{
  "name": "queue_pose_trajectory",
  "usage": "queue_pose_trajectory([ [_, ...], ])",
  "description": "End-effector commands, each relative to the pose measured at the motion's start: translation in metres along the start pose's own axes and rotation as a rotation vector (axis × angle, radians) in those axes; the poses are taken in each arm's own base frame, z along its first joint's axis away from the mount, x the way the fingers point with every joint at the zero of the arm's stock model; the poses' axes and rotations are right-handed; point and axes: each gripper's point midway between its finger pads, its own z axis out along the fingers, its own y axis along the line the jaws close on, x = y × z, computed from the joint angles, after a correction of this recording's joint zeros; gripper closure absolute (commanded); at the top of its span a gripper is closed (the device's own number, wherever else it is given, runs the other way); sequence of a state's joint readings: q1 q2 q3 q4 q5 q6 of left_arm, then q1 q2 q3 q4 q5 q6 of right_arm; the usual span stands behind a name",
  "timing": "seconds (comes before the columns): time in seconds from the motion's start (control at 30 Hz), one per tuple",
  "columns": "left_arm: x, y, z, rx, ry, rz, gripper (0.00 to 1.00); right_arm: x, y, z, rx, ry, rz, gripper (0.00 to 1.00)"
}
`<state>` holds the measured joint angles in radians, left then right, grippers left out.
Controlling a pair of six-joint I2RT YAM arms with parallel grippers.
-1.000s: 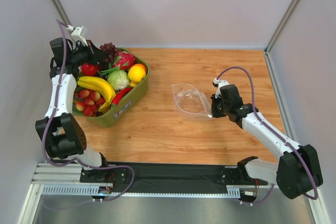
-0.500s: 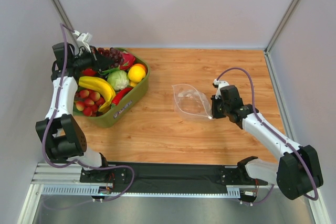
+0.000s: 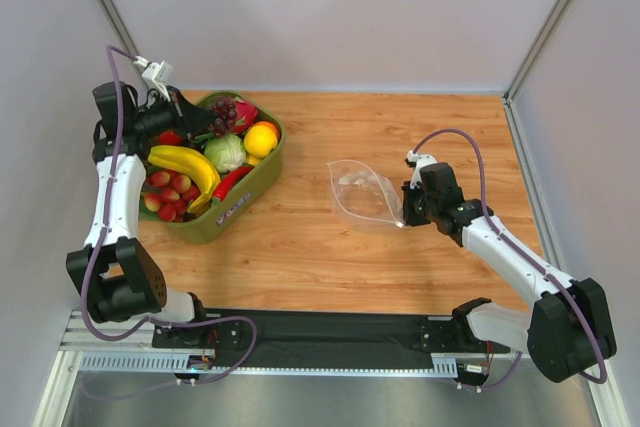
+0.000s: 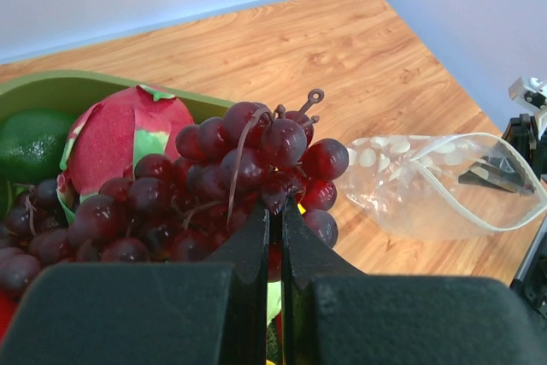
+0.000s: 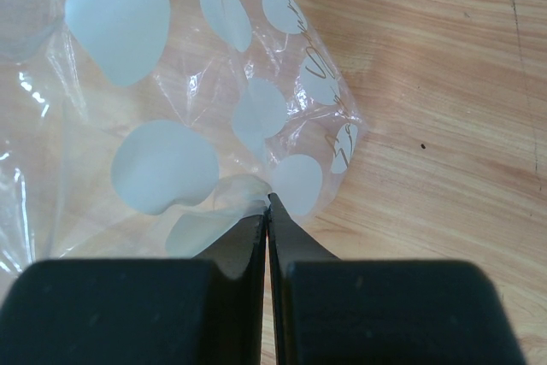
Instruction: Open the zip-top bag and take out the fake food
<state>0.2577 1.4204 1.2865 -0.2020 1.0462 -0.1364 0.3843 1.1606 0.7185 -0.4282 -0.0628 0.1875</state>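
The zip-top bag (image 3: 362, 194) lies on the wooden table, clear with pale dots, its mouth gaping toward the right in the left wrist view (image 4: 436, 185); nothing shows inside it. My right gripper (image 3: 403, 217) is shut on the bag's near right corner (image 5: 171, 126), jaws pinched on the plastic (image 5: 269, 203). My left gripper (image 3: 198, 113) is shut on the dark purple grape bunch (image 3: 225, 111), which hangs at its tips (image 4: 275, 207) over the back of the bin; the grapes (image 4: 239, 177) hide the pinch point. Other fake food, a banana (image 3: 185, 162) and a red chili (image 3: 230, 183), lies in the bin.
The olive-green bin (image 3: 235, 209) stands at the left, also holding a pink dragon fruit (image 4: 120, 138), a green cabbage (image 3: 225, 153), a yellow-orange round fruit (image 3: 260, 137) and several small red fruits (image 3: 168, 194). Grey walls close in left, back and right.
My left gripper has swung down and to the right over the bin, and the grape bunch has shifted right with it. The right arm and the bag have stayed put.
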Motion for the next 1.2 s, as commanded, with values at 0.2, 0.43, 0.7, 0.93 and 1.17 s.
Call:
queue_pose_trajectory([
  [0.2, 0.001, 0.004, -0.003, -0.040, 0.003, 0.020, 1.00, -0.008, 0.004, -0.002, -0.022, -0.032, 0.010, 1.00],
  [0.43, 0.009, 0.013, -0.005, -0.092, 0.037, 0.001, 0.45, -0.009, 0.004, -0.003, -0.019, -0.034, 0.013, 1.00],
  [0.7, 0.005, 0.007, -0.005, -0.088, 0.033, 0.028, 0.22, -0.008, 0.004, -0.002, -0.016, -0.030, 0.014, 1.00],
  [0.93, -0.012, -0.008, -0.010, -0.088, -0.010, 0.064, 0.07, -0.011, 0.002, -0.003, -0.008, -0.040, 0.013, 1.00],
  [1.17, -0.023, -0.015, -0.027, -0.189, -0.038, 0.103, 0.02, -0.021, 0.001, -0.011, 0.010, -0.066, 0.010, 0.93],
])
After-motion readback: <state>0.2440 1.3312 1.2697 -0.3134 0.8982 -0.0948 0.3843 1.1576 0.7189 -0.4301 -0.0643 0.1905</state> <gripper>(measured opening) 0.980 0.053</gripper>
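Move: My left hand still pinches the grape bunch by its stem over the green tub. The landing spot on the fruit heap is about 3 cm to my right, level fore and aft, and some 6 cm below. Around it the dragon fruit lies roughly 4 cm ahead and 3 cm right, the cabbage 4 cm back and 1 cm right, the lemon 2 cm back and 7 cm right, all some 9 cm down. From my right hand the spot is about 30 cm left, 16 cm ahead and 12 cm higher. I lower the grapes about 2.5 cm with my left hand onto the heap between the dragon fruit and the cabbage, opening the fingers wide on the way down to let go of the stem. Then I rise straight off by about as much, easing back a centimetre, fingers open. My right hand stays put, keeping its pinch on the bag. ##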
